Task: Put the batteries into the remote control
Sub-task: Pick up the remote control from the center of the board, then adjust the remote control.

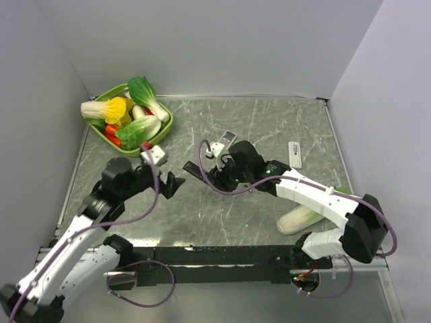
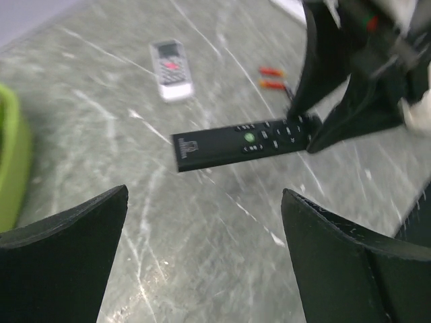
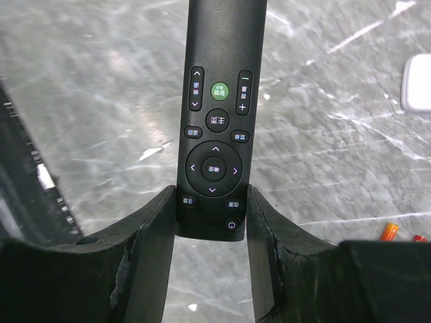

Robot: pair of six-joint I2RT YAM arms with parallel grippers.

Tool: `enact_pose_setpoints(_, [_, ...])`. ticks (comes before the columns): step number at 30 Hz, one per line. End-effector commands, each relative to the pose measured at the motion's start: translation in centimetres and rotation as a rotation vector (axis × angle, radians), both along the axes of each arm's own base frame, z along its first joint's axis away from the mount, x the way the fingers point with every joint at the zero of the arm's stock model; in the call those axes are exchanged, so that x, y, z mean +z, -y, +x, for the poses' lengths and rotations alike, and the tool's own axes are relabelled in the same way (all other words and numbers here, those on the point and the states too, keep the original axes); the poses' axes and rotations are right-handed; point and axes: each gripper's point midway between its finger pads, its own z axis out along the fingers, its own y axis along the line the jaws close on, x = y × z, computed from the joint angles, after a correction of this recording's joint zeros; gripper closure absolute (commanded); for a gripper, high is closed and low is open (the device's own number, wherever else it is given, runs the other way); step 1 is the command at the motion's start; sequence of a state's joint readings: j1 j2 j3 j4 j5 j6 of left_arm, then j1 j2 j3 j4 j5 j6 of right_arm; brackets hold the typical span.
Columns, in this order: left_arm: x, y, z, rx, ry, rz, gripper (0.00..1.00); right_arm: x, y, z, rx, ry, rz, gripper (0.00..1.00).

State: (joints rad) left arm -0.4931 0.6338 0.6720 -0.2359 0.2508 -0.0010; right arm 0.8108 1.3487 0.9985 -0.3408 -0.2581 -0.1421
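My right gripper (image 3: 212, 202) is shut on the power-button end of a long black remote control (image 3: 217, 101), whose buttons face up. From above, that remote (image 1: 195, 173) points left from the right gripper (image 1: 222, 176) towards my left gripper (image 1: 174, 184). The left gripper (image 2: 204, 202) is open and holds nothing, a short way from the remote's free end (image 2: 236, 142). Two orange-red batteries (image 2: 271, 77) lie on the table beyond the remote. In the right wrist view the batteries (image 3: 389, 232) show at the lower right edge. The overhead view does not show them.
A small grey remote (image 1: 227, 139) and a white remote (image 1: 294, 153) lie behind the right arm. A green basket (image 1: 165, 128) of toy vegetables stands at the back left. A pale toy cabbage (image 1: 300, 219) lies near the right arm's base.
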Motion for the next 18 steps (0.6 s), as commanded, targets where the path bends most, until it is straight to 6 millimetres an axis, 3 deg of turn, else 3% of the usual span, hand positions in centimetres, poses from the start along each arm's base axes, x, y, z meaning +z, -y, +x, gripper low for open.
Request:
enact_pose_setpoints(1, [-0.1, 3.5, -1.6, -0.335, 0.009, 0.156, 0.01, 2.6, 0.2, -1.8, 0.056, 0.023, 0.042, 1.0])
enact_pose_setpoints(7, [-0.2, 5.5, -2.2, -0.502, 0.068, 0.286, 0.01, 3.7, 0.9, -2.6, 0.089, 0.079, 0.028, 1.0])
enact_pose_setpoints(12, [-2.1, 7.3, -2.8, -0.607, 0.026, 0.382, 0.01, 4.9, 0.6, -4.0, 0.162, 0.117, 0.058, 1.0])
enact_pose_setpoints(18, [-1.8, 8.0, -2.6, -0.653, 0.075, 0.406, 0.01, 6.4, 0.5, -5.7, 0.237, 0.168, 0.112, 1.0])
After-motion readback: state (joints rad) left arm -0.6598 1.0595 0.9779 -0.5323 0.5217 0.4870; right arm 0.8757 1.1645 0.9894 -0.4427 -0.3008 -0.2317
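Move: The black remote, already held near one end by the right hand, has its middle about 10 cm to the left hand's right, 1 cm back and some 5 cm below. From the right hand, the remote's middle is about 3 cm forward and 5 cm left, level with it; the open left hand is about 4 cm forward, 15 cm left and 5 cm above. On the table the white remote lies some 19 cm right, 11 cm ahead and 20 cm below the left hand. Rightward towards the free end of the black remote goes the left hand, about 7 cm, also sinking some 3 cm and drawing slightly back, while it swings clockwise some 35 degrees and tips its fingers down, jaws staying wide open. The right hand keeps its pinch on the other end and carries the remote up and back, about 4 cm each, turning it a little counter-clockwise. ##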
